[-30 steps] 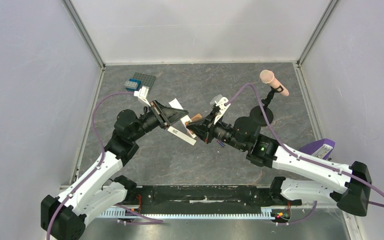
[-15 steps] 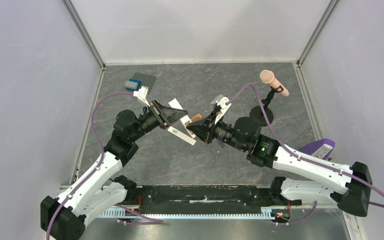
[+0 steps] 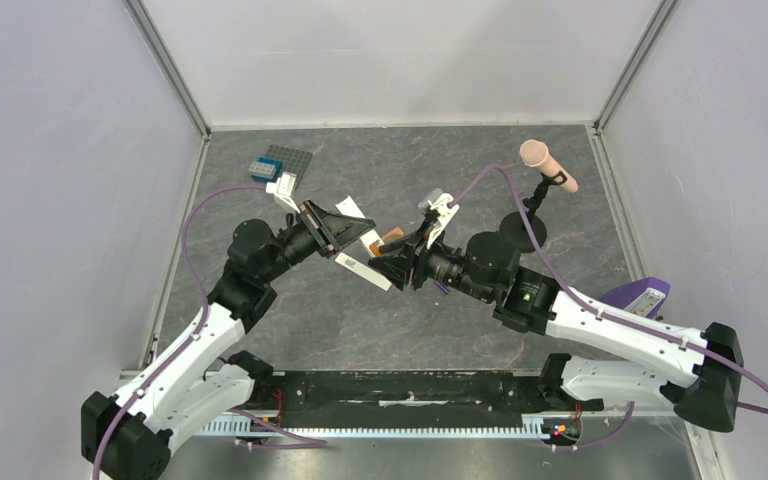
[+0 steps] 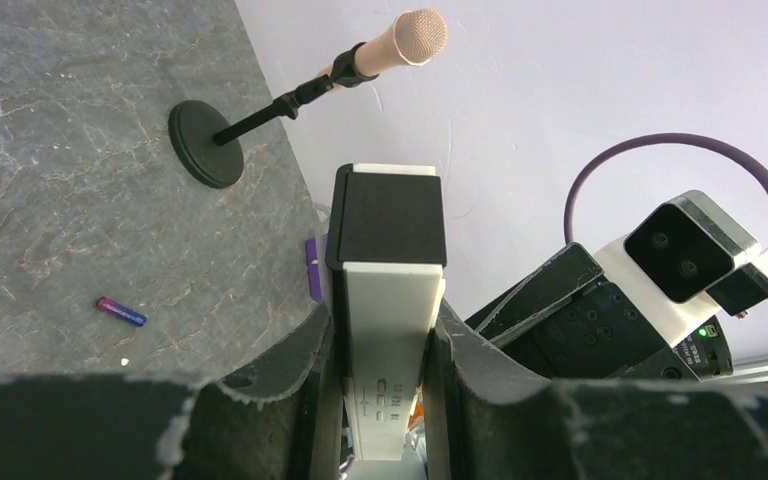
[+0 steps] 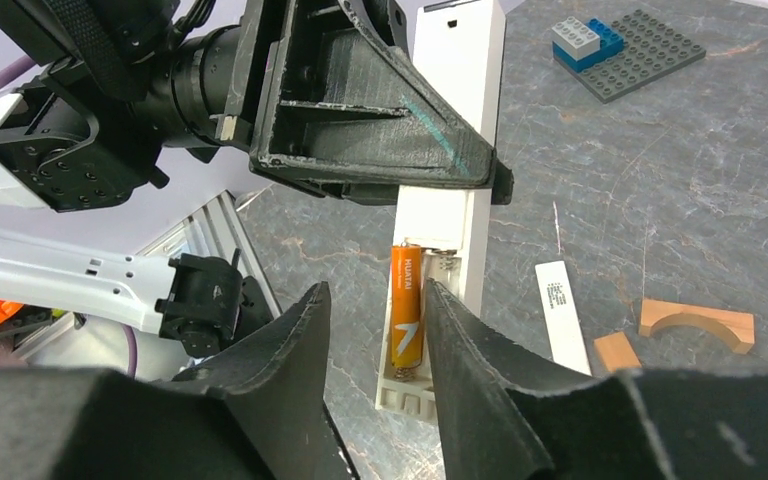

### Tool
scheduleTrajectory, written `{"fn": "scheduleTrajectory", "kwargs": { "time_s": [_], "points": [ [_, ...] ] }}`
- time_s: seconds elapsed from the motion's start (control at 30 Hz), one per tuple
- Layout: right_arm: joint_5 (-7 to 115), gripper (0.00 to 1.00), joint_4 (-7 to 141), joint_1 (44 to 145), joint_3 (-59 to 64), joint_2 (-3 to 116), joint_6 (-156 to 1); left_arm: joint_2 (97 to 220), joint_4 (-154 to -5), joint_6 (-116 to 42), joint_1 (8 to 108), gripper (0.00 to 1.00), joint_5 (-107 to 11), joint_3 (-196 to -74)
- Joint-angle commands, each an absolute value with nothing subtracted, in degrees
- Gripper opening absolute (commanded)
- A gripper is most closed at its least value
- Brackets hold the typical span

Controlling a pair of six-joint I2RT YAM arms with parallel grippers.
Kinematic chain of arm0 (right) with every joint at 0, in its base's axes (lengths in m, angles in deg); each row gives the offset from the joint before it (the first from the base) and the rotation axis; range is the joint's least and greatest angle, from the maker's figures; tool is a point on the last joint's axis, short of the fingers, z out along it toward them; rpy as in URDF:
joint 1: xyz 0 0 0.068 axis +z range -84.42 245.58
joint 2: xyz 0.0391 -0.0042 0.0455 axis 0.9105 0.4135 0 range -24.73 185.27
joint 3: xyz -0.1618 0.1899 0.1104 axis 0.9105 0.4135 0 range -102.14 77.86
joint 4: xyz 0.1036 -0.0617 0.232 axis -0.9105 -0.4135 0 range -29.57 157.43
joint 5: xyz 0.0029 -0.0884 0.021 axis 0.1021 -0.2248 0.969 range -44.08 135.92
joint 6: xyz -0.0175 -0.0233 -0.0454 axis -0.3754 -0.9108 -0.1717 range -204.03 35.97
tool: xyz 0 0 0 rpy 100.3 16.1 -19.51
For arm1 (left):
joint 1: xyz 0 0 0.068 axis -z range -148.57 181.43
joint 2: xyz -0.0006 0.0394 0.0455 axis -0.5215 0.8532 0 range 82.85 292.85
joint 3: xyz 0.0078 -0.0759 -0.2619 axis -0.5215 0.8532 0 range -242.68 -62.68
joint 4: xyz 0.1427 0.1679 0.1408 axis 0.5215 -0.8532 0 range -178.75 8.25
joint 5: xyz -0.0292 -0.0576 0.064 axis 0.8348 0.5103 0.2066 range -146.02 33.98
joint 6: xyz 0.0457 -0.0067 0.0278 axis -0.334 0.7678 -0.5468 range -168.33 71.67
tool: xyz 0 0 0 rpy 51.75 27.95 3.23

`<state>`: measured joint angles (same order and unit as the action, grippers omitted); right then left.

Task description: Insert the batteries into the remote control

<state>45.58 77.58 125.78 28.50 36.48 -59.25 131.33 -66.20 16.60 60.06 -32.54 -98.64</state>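
My left gripper (image 4: 385,325) is shut on the remote control (image 4: 388,290), a cream-white bar held off the table between the arms (image 3: 368,272). In the right wrist view its battery recess faces me at the near end of the remote control (image 5: 447,215). An orange battery (image 5: 406,310) lies in that recess. My right gripper (image 5: 375,295) is open; its fingers straddle that end with a gap on the left side of the battery. A dark blue battery (image 4: 121,312) lies on the table.
A white battery cover strip (image 5: 562,318) lies in front of the remote, and two orange-brown blocks (image 5: 695,325) lie right of it. A grey studded plate with a blue brick (image 3: 282,162) sits back left. A microphone stand (image 3: 512,232) is back right, a purple object (image 3: 640,297) at the right edge.
My right gripper's fingers have spread apart around the remote's end. Both arms have stayed almost still, and the left gripper's hold on the remote is unchanged.
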Motion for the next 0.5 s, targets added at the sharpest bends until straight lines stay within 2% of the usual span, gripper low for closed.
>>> {"fn": "scheduleTrajectory", "kwargs": {
  "time_s": [0.0, 0.3, 0.47],
  "points": [
    [42.83, 0.45, 72.12, 125.69, 25.95, 35.17, -58.58, 130.34, -60.49, 17.02, 60.23, 0.02, -31.91, -100.55],
    [43.55, 0.53, 70.68, 125.7, 24.17, 31.12, -54.23, 130.74, -56.94, 15.6, 60.25, 0.02, -30.82, -100.12],
    [39.31, 0.66, 68.27, 125.7, 23.29, 28.61, -48.56, 130.58, -53.12, 15.63, 60.18, 0.02, -31.19, -98.6]
  ]
}}
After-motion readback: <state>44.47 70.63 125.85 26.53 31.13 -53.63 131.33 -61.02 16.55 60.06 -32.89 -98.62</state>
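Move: The loose purple battery lies on the table some 17 cm to the right hand's right, about 7 cm ahead and 28 cm below. The orange battery, in the remote's open compartment, sits about 2 cm ahead and 2 cm left of that hand, level with it; the remote's cover lies on the table 9 cm ahead and 4 cm left. From the left hand, the purple battery is some 20 cm right, 2 cm ahead and 28 cm down, and the orange one 4 cm back and 2 cm right. Up, right and a little back, the empty right hand draws away from the remote by about 3 cm, gathering speed, its fingers spreading wider to leave the orange battery and tipping down slightly. The left hand keeps its grip on the remote and lifts it some 2 cm, tilting about 5 degrees upward. ##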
